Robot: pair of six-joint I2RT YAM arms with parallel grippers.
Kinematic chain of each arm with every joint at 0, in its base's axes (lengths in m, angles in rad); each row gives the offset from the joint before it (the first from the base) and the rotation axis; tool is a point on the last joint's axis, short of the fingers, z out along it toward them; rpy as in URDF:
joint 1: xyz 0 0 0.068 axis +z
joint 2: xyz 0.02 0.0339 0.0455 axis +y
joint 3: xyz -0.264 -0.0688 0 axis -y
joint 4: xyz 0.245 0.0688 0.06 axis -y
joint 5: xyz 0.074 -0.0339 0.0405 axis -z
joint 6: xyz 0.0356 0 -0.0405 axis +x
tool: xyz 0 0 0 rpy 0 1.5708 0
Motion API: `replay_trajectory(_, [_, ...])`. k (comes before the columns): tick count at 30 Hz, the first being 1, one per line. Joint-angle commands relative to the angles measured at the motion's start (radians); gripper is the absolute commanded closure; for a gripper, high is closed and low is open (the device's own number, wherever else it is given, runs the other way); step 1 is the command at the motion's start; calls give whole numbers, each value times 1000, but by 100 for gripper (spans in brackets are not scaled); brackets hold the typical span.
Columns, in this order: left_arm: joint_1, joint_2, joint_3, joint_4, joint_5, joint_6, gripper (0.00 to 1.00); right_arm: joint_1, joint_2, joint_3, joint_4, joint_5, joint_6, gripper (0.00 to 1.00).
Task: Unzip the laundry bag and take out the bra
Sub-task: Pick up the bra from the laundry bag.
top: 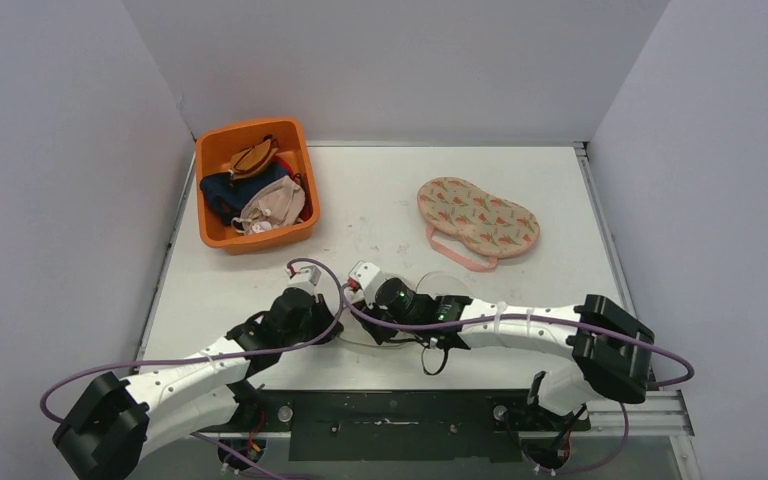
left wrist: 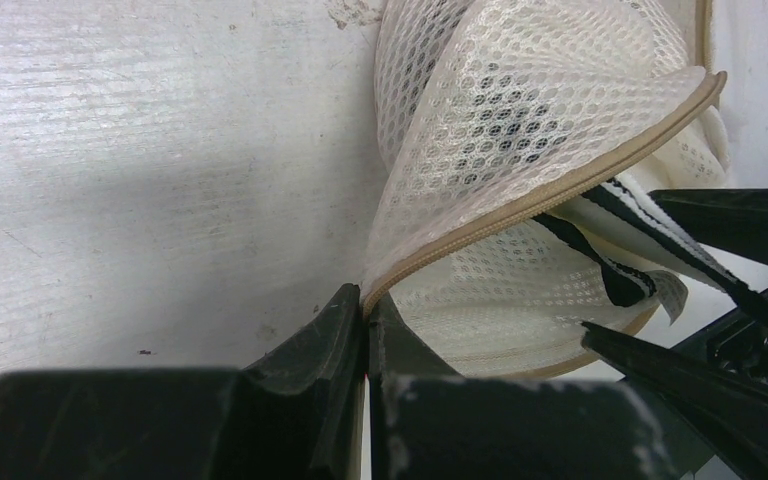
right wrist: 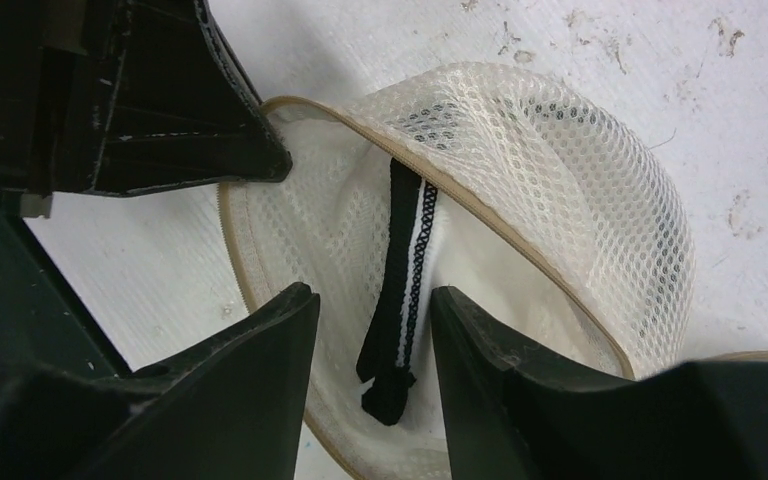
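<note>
The white mesh laundry bag (right wrist: pixel 580 190) lies unzipped near the table's front edge, its tan zipper rim gaping. My left gripper (left wrist: pixel 365 300) is shut on that rim at the bag's corner (left wrist: pixel 520 130) and holds the upper flap lifted. A black and white bra strap (right wrist: pixel 400 270) hangs out of the opening; the rest of the bra is hidden inside the bag. My right gripper (right wrist: pixel 372 295) is open at the bag's mouth, with the strap loose between its fingers and touching neither. From above, both wrists meet over the bag (top: pixel 447 283).
An orange bin (top: pixel 257 238) full of clothes stands at the back left. A carrot-print pouch (top: pixel 478 217) with a pink strap lies at the back right. Walls close in the table on three sides.
</note>
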Motion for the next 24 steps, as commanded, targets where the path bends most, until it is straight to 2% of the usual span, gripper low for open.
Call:
replay_trajectory(1, [-5,-22,15,29,4,-2,100,15,52,67,-20,73,-25,56])
replay_trajectory(5, [-6,-33,16,20,3,-5,100,18,96,87,-37,100,-24,61])
replay_trajectory(13, [-6,-57,12,16,-1,-9,100,22,164,106,-66,139,-6,62])
replay_trajectory(17, [-6,-58,12,10,0,-8,100,23,166,103,-61,160,7,74])
replay_trajectory(20, [-6,-62,15,3,-1,-9,100,22,147,99,-55,167,13,93])
replay_trajectory(24, [-6,-64,34,-12,-9,-10,100,19,90,76,-36,151,27,95])
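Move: The bra's black-and-white strap lies inside the open laundry bag, about 5 cm below the right hand's open fingers and some 2 cm ahead. From that hand the rim corner is about 10 cm left, 2 cm ahead and 5 cm down, and the bag's middle roughly 6 cm ahead, 1 cm left and 6 cm down. The left hand, pinching the rim corner, has the strap about 10 cm to its right, level in depth and height. Left keeps the rim pinched while the right sinks about 4 cm, slightly forward, pinching the bra's strap. ##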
